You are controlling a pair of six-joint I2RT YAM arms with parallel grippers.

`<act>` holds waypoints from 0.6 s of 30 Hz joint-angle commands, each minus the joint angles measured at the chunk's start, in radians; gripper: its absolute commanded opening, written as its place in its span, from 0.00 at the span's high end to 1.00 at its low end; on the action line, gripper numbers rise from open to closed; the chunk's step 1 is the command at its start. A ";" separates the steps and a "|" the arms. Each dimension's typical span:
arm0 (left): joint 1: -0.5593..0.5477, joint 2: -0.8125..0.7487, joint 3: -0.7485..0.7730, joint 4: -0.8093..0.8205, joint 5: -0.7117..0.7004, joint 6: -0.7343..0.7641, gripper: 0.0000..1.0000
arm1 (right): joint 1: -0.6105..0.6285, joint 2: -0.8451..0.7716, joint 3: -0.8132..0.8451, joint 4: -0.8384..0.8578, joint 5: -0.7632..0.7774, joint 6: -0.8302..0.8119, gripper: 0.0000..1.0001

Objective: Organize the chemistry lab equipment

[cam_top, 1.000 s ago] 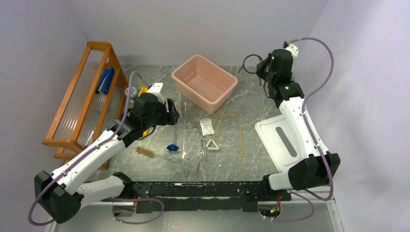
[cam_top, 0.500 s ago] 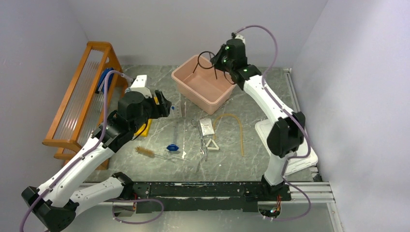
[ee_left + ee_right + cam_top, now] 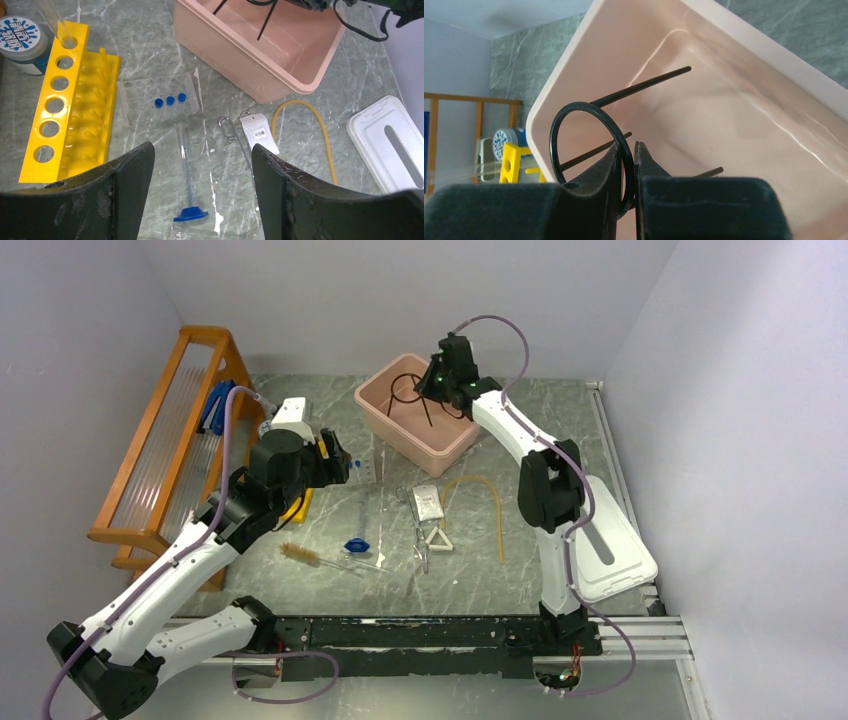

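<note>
My right gripper [image 3: 430, 392] [image 3: 633, 147] is shut on the ring of the black wire tripod [image 3: 405, 390] [image 3: 574, 107], holding it over the pink tub [image 3: 470, 430] with its legs pointing inside. My left gripper [image 3: 345, 465] [image 3: 202, 150] hangs open and empty above the table. Below it lie a clear graduated tube with a blue base [image 3: 189, 170], blue-capped tubes [image 3: 170, 100] in a clear block, and the yellow tube rack [image 3: 65, 115]. The brush [image 3: 300, 555], metal tongs [image 3: 420, 540], white triangle [image 3: 438, 540] and tan tubing [image 3: 490, 500] lie mid-table.
A wooden rack [image 3: 170, 440] stands along the left edge. The white lid [image 3: 600, 540] lies at the right, by the right arm's base. A small white packet [image 3: 427, 502] rests beside the tongs. A round blue-labelled jar [image 3: 20, 40] sits behind the yellow rack.
The right arm swung left from the back right corner, carrying the tripod to over the tub. The left arm drew back a little to the left, jaws still open.
</note>
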State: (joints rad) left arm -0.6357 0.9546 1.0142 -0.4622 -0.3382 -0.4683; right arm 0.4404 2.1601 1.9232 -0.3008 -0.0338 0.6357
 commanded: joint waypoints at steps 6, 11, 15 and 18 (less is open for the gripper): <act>0.005 0.011 -0.016 -0.006 -0.007 -0.021 0.26 | -0.004 0.163 0.147 0.088 -0.027 0.055 1.00; 0.007 0.006 -0.019 -0.019 -0.012 -0.034 0.26 | -0.028 0.223 0.172 0.121 -0.077 0.072 1.00; 0.007 -0.003 -0.028 -0.021 -0.012 -0.045 0.26 | -0.038 0.258 0.187 0.126 -0.104 0.063 0.99; 0.007 -0.001 -0.029 -0.022 -0.011 -0.051 0.26 | -0.040 0.271 0.182 0.122 -0.107 0.076 0.84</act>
State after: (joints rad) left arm -0.6357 0.9649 0.9951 -0.4721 -0.3378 -0.5022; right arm 0.4084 2.3985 2.0815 -0.2058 -0.1184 0.6998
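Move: The right hand holds the black tripod by its ring over the pink bin; the bin's middle lies about 10 cm below it and 4 cm back, neither left nor right. The clear rack with blue caps is about 14 cm back and 17 cm left, the white packet some 22 cm straight back, both on the table roughly 17 cm down. From the left hand the bin is about 19 cm ahead, 22 cm right and 21 cm lower. Keeping its pinch on the ring, the right hand lowers the tripod about 5 cm farther into the pink bin while pushing forward nearly as far, towards the bin's far wall. The sinking ends before the forward travel does, so the last stretch is an almost level forward creep with the hand rolling about 5 degrees, left side rising, and the fingers staying closed. ##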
